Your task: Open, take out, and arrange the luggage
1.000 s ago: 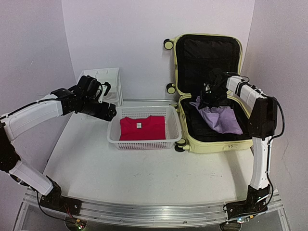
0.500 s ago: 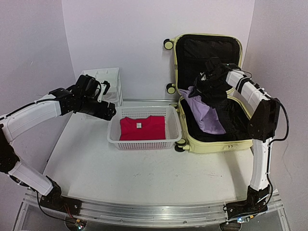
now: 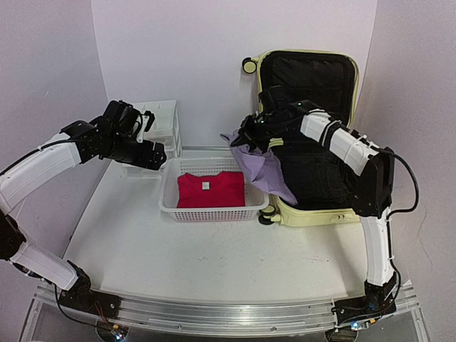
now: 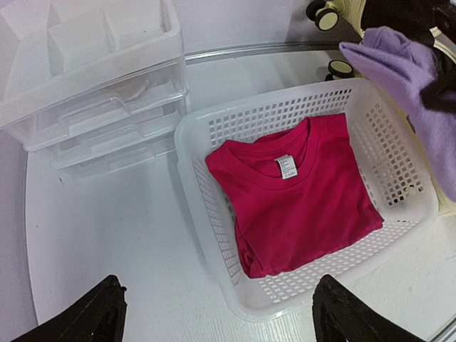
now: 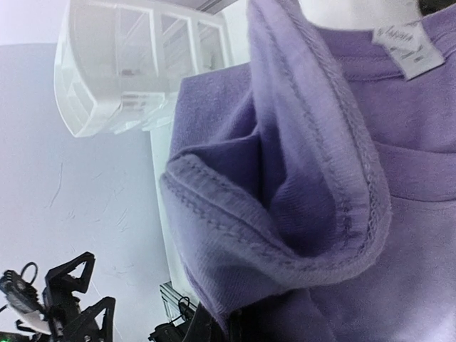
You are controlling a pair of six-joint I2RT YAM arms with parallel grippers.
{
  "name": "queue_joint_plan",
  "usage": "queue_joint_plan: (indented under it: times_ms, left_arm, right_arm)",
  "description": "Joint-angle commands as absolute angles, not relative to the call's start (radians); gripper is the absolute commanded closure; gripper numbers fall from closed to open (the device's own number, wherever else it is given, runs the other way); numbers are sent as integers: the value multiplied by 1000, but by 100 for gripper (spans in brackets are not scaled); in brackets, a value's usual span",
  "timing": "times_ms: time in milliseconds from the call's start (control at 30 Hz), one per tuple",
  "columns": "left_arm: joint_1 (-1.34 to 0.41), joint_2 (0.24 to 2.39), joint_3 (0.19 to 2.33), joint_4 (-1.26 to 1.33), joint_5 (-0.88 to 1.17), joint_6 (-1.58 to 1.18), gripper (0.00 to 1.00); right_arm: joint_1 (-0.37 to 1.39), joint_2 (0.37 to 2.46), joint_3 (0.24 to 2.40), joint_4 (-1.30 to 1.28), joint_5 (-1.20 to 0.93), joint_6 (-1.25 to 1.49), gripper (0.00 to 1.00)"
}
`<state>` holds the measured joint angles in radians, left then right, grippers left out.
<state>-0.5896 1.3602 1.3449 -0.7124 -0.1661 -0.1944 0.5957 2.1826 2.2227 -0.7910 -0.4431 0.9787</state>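
The luggage (image 3: 320, 216), a pale yellow suitcase, lies open at the back right, its black-lined lid upright against the wall. My right gripper (image 3: 247, 137) is shut on a purple shirt (image 3: 263, 169), which hangs between the suitcase's left edge and the right end of the white mesh basket (image 3: 214, 212). In the right wrist view the purple shirt (image 5: 313, 178) fills the centre and right of the frame and hides the fingers. A folded red shirt (image 3: 210, 189) lies in the basket. My left gripper (image 3: 153, 158) hovers open just left of the basket; the left wrist view shows its gripper (image 4: 217, 303) empty over the basket's corner (image 4: 206, 235).
A white plastic drawer unit (image 3: 160, 125) stands against the back wall behind the left gripper, and the left wrist view shows that drawer unit (image 4: 92, 78) too. The suitcase's wheels (image 3: 249, 65) stick out on its left side. White tabletop (image 3: 214, 263) stretches in front of the basket.
My right arm has lifted the purple shirt out of the suitcase and carried it left to the basket's right end. The left arm has drawn back slightly, still open.
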Motion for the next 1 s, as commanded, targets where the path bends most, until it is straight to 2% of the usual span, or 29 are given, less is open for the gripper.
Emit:
queue_joint_plan:
  times_ms: [0,167,400,633,900,967]
  left_arm:
    - [-584,1378,1456,-849,-224,-334,10]
    - [-583,1283,1347,-810,-174,-405,12]
    - [-583,1112,1245,-803,-216,-326,10]
    - [-584,1058,1201,-802,-201,-323,10]
    - [-583,1009,1142,-794,-223,-328,10]
    - [-583,1008,1131,-789,-212,-340,10]
  right_arm:
    - [693,2210,2223,-600,-354,1086,100]
    - [750,2271,2193,-468,-278,1158,100]
    - [821,2378,2260,-440,-166,1189,100]
    - [869,2477,2317,-413,-3,1204,100]
    - [908,2629,2474,-360,0,1181,100]
    - [913,2651,2485,-309,-19,1155,86]
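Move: Down and to the left of the right hand, which already holds the purple shirt, the basket's middle lies about 9 cm left, 2 cm farther out and 20 cm below. The open suitcase tray is some 26 cm to that hand's right and 5 cm ahead; the drawer unit stands roughly 31 cm left and 11 cm ahead. From the left hand, the basket is about 13 cm ahead, 19 cm right and well below. Keeping its shut fingers on the purple shirt, the right hand sweeps left over the basket, sinks steeply, then slides farther left while easing down towards the basket's left part: about 16 cm left and 13 cm down in all, turning slightly clockwise. The empty, open left hand backs off some 8 cm, back and to its left, clear of the basket. ##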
